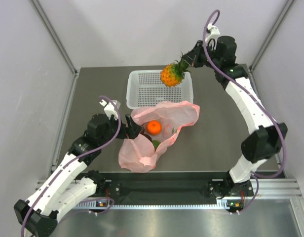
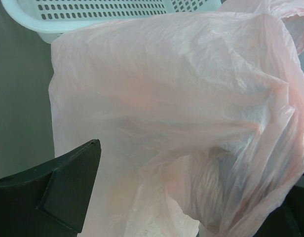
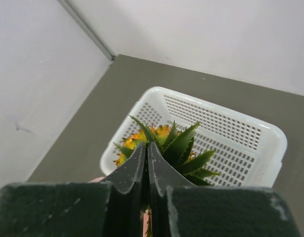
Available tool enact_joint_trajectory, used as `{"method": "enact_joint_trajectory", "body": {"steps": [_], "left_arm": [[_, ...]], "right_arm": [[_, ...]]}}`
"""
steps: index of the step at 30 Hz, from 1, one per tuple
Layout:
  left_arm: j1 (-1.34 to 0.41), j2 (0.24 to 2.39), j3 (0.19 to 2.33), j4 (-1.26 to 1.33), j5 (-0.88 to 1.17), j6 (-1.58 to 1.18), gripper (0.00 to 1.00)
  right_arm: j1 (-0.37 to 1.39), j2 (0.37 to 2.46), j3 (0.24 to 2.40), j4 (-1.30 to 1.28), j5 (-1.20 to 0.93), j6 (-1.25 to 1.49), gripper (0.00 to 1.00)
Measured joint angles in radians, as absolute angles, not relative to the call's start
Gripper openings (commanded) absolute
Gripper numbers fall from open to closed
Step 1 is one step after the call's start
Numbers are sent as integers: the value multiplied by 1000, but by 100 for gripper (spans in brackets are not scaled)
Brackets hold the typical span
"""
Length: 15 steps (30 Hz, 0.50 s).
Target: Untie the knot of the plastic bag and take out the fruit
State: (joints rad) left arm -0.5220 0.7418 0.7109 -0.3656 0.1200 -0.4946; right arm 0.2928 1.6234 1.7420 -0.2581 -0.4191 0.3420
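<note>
My right gripper (image 1: pixel 187 61) is shut on the green crown of the mini pineapple (image 1: pixel 171 75), which hangs in the air over the white basket (image 1: pixel 142 96). In the right wrist view the closed fingertips (image 3: pixel 147 148) pinch the crown leaves (image 3: pixel 184 143) above the basket (image 3: pixel 241 128). The pink plastic bag (image 1: pixel 142 153) lies in front of the basket with its mouth gaping. An orange (image 1: pixel 153 127) shows inside it, and a darker fruit (image 1: pixel 156 144) sits just below. No knot shows. My left gripper (image 1: pixel 131 128) stands open at the bag's left side, with crinkled plastic (image 2: pixel 181 98) between its fingers (image 2: pixel 68 192).
The basket (image 2: pixel 93 15) stands at the back centre of the grey table, right behind the bag. White walls enclose the table on the left, right and back. The arm bases and a metal rail run along the near edge.
</note>
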Motion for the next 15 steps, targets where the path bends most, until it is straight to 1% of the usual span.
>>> {"method": "enact_joint_trajectory", "body": {"steps": [3,7,11,15], "left_arm": [[-522,747,711,-366,134,-495,99],[-522,746,711,-368,132,-494,99],[-523,710,733,-407,59,-494,99],[-522,612,800,-442,-28,-488,99]], "right_arm": [[267,1725,1756,-231,-416,346,0],[257,1890,1828,-225,-432,345,0],[257,1998,1833,-239,-454,345,0],[258,2038,1823,-260,-448,340,0]]}}
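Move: The pineapple hangs by its leaves from the right hand, its body about 9 cm below, 5 cm left and 1 cm nearer the base. The basket it is bound for has its middle some 10 cm ahead, 10 cm left and 34 cm below; the open bag lies about 17 cm back, 12 cm left and 33 cm below. From the left hand the bag's middle is roughly 5 cm ahead, 7 cm right and 14 cm lower, its orange about 9 cm ahead, 7 cm right and 14 cm lower. The pineapple goes down into the basket's right half, the right hand keeping its shut grip on the leaves as it sinks some 18 cm and reaches 9 cm forward, tipping its fingers about 20 degrees further down and slowing at the end. The left hand, empty and wide open, first waits, then rises about 5 cm and backs 3 cm left off the bag's left edge, fingers swinging up and a little counter-clockwise. ##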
